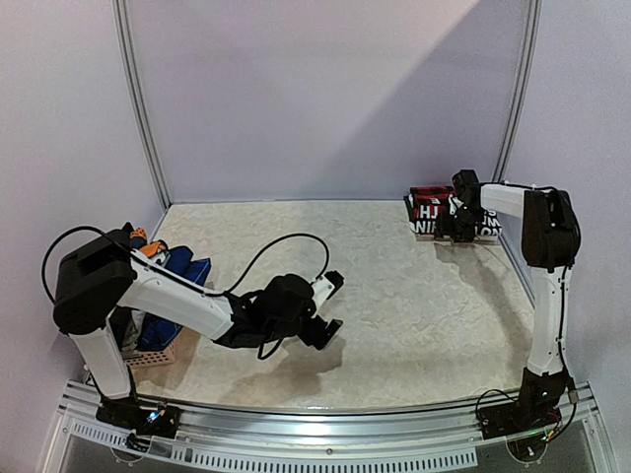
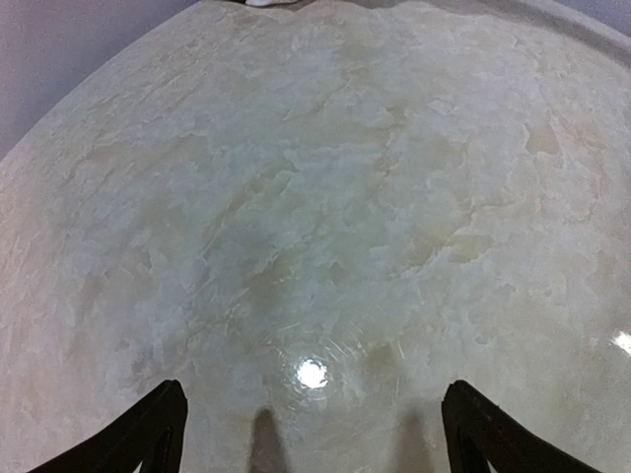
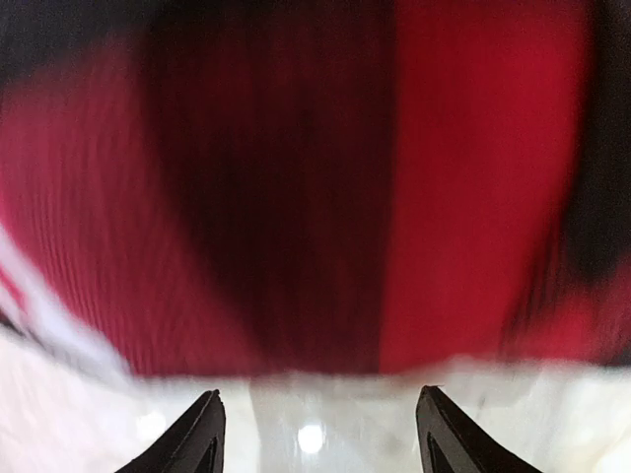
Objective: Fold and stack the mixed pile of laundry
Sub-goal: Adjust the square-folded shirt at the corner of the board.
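Note:
A folded red-black plaid shirt with white lettering [image 1: 430, 211] lies at the far right of the table. My right gripper [image 1: 461, 225] hangs at its near right edge. In the right wrist view the red-black plaid shirt [image 3: 296, 197] is a close blur just beyond the open right gripper [image 3: 320, 419], with only table between the fingertips. The rest of the mixed laundry pile [image 1: 182, 276], blue, navy and orange pieces, sits bunched at the left behind my left arm. My left gripper [image 1: 331, 305] is wide open over bare table, and the left wrist view shows the left gripper [image 2: 315, 424] holding nothing.
A small pinkish woven basket [image 1: 156, 357] holds the pile at the left edge, beside the left arm's base. The marbled tabletop [image 1: 394, 315] spreads between the two arms. Pale walls and metal posts close the back and both sides.

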Robot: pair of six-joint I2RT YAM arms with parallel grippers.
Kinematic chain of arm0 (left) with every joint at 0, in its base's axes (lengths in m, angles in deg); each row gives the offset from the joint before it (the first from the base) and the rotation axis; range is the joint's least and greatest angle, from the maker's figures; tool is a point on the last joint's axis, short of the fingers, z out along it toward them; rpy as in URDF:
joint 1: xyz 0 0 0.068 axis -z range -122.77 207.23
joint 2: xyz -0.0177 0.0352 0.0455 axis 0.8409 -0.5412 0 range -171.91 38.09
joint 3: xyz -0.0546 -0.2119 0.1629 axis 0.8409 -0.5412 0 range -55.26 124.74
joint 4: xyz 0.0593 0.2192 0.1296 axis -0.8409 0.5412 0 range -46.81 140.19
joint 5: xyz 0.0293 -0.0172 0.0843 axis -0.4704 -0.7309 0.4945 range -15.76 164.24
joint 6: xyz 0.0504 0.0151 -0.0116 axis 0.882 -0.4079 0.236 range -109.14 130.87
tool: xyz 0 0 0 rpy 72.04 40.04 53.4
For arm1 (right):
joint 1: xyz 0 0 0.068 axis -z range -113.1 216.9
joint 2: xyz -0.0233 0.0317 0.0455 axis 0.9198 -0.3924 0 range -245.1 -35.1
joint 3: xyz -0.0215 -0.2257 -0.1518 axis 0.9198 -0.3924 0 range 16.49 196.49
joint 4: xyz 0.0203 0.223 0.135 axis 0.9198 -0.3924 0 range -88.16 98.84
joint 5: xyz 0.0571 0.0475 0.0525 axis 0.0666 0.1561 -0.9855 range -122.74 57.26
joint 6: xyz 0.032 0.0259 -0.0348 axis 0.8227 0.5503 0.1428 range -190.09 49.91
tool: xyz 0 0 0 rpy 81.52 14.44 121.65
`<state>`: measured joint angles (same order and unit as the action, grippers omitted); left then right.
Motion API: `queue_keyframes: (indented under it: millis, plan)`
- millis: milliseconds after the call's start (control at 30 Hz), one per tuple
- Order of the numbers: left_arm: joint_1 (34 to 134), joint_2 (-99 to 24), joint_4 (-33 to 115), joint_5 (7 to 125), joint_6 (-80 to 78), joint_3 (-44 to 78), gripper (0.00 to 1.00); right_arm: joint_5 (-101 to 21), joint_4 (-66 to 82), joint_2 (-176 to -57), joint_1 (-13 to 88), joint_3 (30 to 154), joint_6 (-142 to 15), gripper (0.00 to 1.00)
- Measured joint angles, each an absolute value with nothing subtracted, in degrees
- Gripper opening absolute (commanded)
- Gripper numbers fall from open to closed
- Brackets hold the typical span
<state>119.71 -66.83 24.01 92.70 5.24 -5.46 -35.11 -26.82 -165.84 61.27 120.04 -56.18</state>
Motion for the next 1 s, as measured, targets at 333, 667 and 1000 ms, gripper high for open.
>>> queue_keyframes:
  millis: [333,667,1000]
  plan:
    - [119.69,-66.81,24.63,92.42,5.13,-4.67,0.92,-39.31,-25.58,-152.42,60.83,110.27,-55.52,0.64]
    - [119.69,-66.79,24.95,92.20,4.89,-4.48,0.92,-36.66,-21.47,-156.61,60.74,124.69,-52.48,0.45]
    - [119.67,-66.39,25.68,92.31,4.58,-4.48,0.92,-36.33,-20.81,-171.06,61.60,131.54,-50.49,0.45]
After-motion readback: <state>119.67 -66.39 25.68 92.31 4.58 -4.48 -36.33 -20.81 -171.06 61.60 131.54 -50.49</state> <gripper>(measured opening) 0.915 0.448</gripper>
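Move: The square-folded plaid shirt tops the stack in the far right corner. Its middle lies about 9 cm ahead of the right hand, straight in line and roughly 1 cm lower, the open fingers being just at the stack's near edge. The board's far right corner is some 16 cm ahead and 9 cm to the right. From the idle left hand, the shirt is roughly 36 cm ahead and 30 cm to the right, a little below. Back from the stack's near edge by about 3 cm, then up and forward in an arc over the folded shirt, the right hand rises some 13 cm before sinking steeply towards the shirt's top, farther out than it began. Its fingers tip outward by up to 20 degrees, easing back a little on the way down, and close partway without shutting. ##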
